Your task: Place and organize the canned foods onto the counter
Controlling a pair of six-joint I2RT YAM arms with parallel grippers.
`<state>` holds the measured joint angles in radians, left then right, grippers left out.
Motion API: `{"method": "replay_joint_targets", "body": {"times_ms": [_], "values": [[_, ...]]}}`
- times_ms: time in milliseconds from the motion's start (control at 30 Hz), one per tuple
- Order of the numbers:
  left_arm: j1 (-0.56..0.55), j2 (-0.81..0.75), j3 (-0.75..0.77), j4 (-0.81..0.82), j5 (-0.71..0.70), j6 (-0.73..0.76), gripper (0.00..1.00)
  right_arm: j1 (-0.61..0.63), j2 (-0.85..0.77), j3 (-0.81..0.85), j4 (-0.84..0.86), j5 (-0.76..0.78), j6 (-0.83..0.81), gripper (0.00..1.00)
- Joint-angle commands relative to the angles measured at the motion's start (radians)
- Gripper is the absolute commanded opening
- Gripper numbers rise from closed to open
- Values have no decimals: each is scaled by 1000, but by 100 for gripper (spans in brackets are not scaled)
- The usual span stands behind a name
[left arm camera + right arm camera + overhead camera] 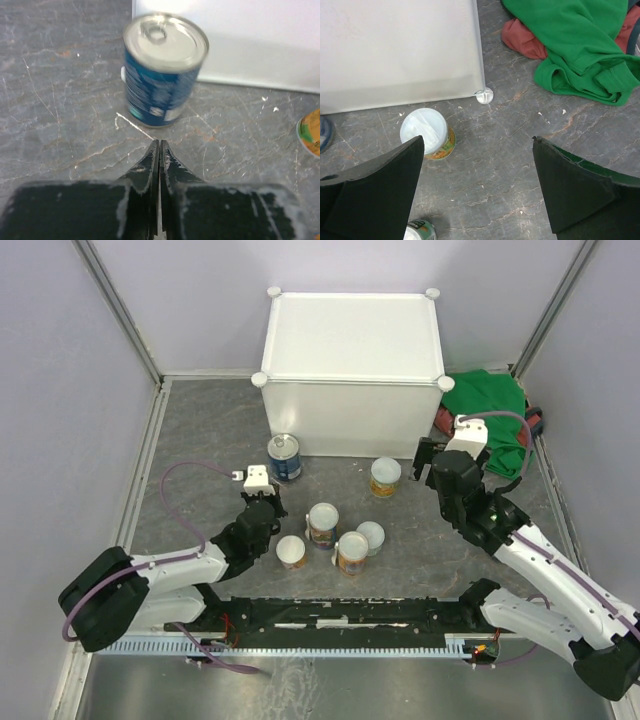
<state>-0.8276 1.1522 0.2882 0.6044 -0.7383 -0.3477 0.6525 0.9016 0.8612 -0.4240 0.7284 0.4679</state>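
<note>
The white box-shaped counter (350, 340) stands at the back with nothing on its top. A dark blue can (285, 458) with a silver pull-tab lid stands upright in front of its left part. My left gripper (266, 487) is shut on nothing, its tips (159, 142) just short of that blue can (162, 75). A yellow-labelled can (385, 477) stands by the counter's front. Several more cans (322, 523) cluster in the middle of the floor. My right gripper (432, 462) hangs open over bare floor (477, 140), right of the pale-lidded can (425, 131).
A green cloth (488, 405) lies bunched at the right of the counter, over a red cloth (525, 37). A round foot of the counter (484, 95) sits near the yellow can. Grey walls close in on both sides. Another can (419, 232) shows below my right gripper's left finger.
</note>
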Motion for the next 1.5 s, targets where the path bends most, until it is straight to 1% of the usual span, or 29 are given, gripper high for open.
{"method": "replay_joint_targets", "body": {"times_ms": [0, 133, 167, 200, 233, 267, 333, 367, 400, 500, 567, 667, 867, 1067, 1267, 1467], "values": [[7, -67, -2, 75, -19, 55, 3, 3, -38, -8, 38, -16, -23, 96], [6, -101, 11, 40, -26, 72, 3, 4, -49, -14, 40, -26, -26, 96], [8, -100, 18, 16, -31, 68, 3, 2, -49, -13, 37, -29, -26, 96], [7, -99, 22, 1, -31, 60, 6, 2, -51, -14, 34, -32, -24, 96], [7, -100, 20, -7, -30, 48, 11, 3, -52, -16, 33, -38, -25, 96], [8, -102, 17, -11, -27, 36, 19, 2, -55, -16, 31, -41, -25, 96], [7, -106, 24, -37, -30, 11, 41, 3, -57, -15, 23, -46, -26, 96], [7, -103, 34, -48, -28, 5, 56, 3, -56, -12, 20, -50, -28, 96], [7, -94, 47, -61, -21, 4, 64, 3, -54, -11, 16, -54, -29, 97], [7, -42, 108, -99, 5, 23, 77, 4, -48, -4, 7, -70, -29, 97], [7, 6, 147, -116, 9, 34, 82, 3, -45, -4, 7, -75, -27, 99], [7, 77, 185, -105, 1, 49, 90, 3, -41, -7, 7, -82, -26, 99], [12, 229, 246, -42, -12, 92, 100, 2, -46, -3, 3, -83, -35, 100], [36, 337, 309, -14, -23, 102, 99, 3, -46, 5, 6, -99, -41, 99], [94, 378, 342, 17, 44, 93, 99, 3, -30, 7, 18, -108, -51, 99], [108, 436, 361, 107, 87, 151, 99, 2, -24, 5, 30, -107, -60, 99]]}}
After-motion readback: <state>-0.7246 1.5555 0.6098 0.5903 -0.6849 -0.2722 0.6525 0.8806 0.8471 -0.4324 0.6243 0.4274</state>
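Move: The blue can stands against the white box, about 11 cm ahead of the shut left hand and 3 cm to its right, its middle some 4 cm lower. From that hand the small white-topped can is 10 cm back and 4 cm right; the can with a spoon is 6 cm back and 10 cm right. From the right hand, the blue can lies roughly 11 cm ahead, 33 cm left and 16 cm below. The left hand rises, opens wide, then reaches about 7 cm forward, rightwards and down, towards the blue can. ##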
